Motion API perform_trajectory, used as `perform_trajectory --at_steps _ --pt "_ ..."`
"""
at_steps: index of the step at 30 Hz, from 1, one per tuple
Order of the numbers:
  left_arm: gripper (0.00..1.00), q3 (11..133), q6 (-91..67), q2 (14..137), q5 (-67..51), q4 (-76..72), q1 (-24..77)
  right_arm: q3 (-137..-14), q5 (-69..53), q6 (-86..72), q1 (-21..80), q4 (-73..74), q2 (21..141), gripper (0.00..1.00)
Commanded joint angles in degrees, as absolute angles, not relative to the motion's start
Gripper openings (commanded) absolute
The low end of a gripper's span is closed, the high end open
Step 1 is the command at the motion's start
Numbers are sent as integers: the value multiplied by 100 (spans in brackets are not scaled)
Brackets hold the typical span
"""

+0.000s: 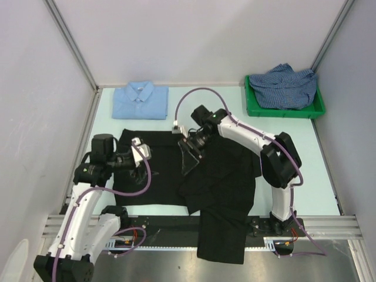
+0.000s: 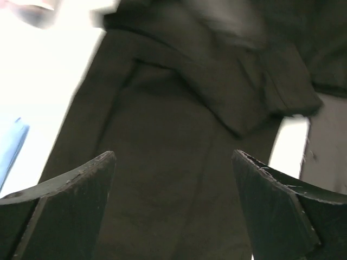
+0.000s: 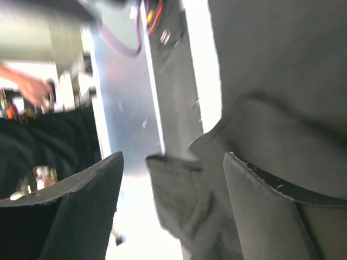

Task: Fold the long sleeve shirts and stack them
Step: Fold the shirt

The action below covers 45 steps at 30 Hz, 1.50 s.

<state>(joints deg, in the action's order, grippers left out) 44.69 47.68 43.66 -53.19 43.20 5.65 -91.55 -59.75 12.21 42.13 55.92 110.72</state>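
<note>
The black shirt lies rumpled across the middle of the table, its lower part hanging over the near edge. My left gripper is open over the shirt's flat left part; the left wrist view shows black cloth under its spread gripper. My right gripper is open over the shirt's upper middle; in the right wrist view a loose cuff hangs between the spread gripper, not pinched. The light blue shirt lies folded at the back left. The checked shirt lies crumpled in the bin.
A green plastic bin stands at the back right. Grey walls close in the table on three sides. A metal rail runs along the near edge by the arm bases.
</note>
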Motion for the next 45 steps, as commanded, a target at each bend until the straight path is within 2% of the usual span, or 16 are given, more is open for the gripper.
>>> perform_trajectory --at_steps 1,2,3,4,6,9,12,15,21,26,29,30,32,37,42,45 --pt "92 4526 5433 4377 -4704 4948 1641 -9598 -6205 1194 3394 5580 11320 67" --pt "90 4570 5232 4420 -4380 4983 1931 -9493 -6144 1248 3149 5651 11294 62" --pt "85 4579 5099 4517 -4186 4983 2656 -9370 -5970 1300 3059 5660 11268 56" --pt "83 4579 4976 4639 -3957 4966 3055 -9091 -5881 1431 3006 5643 11233 48" --pt "81 4500 4580 5088 -3359 4747 4168 -8773 -5696 1494 2892 5494 11215 44" --pt "82 4386 3895 5562 -2885 3975 5312 -8131 -5590 1380 2621 5037 11250 38" --pt "87 4324 3325 6141 -1991 3210 6367 -7814 -5538 1152 2217 4668 11180 33" --pt "87 4219 3086 6572 -1373 2516 7142 -7577 -5441 1125 1996 4474 10926 29" --pt "82 4333 2769 7452 -282 1741 7891 -6840 -5177 609 1767 3667 10512 24" --pt "77 4430 2768 8409 447 1530 8077 -6390 -4809 159 1468 2919 10099 19" --pt "67 4526 2839 8735 877 1529 8086 -6179 -4729 132 1415 2909 10064 18" --pt "57 4552 2856 8754 975 1573 8086 -6083 -4711 123 1398 2883 10029 18" --pt "48 4614 2839 8658 1107 1740 8086 -5829 -4624 88 1371 2778 9889 18" --pt "24 4886 2690 7823 520 2634 8086 -5564 -4465 220 1336 2742 9607 18" --pt "18 5019 2803 7261 -789 3383 8086 -5730 -4360 334 1204 2777 9501 17" --pt "22 4948 2988 6821 -1405 3682 8086 -5879 -4280 395 1143 2812 9492 17"
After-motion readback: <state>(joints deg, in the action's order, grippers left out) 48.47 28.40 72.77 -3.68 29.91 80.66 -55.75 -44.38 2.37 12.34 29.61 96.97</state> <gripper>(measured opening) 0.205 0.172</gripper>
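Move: The folded-over sleeve's cuff lies near the table's near edge, about 11 cm back and 17 to the right of the left hand, some 19 cm below it. From the open right hand that cuff is about 9 cm back, 3 left and 15 below, and the shirt's right part about 10 cm ahead and 16 right. The other sleeve, hanging over the edge, lies some 21 cm back and 10 right of the right hand. Over the cuff the left hand sweeps right and back, some 18 cm down, fingers tipping steeper, and nearly shuts low there before rising 7 cm and easing back; whether it catches cloth can't be seen. The right hand, having already let go, moves off right, down and forward over the shirt's right part, turning about 40 degrees clockwise and closing most of the way. ##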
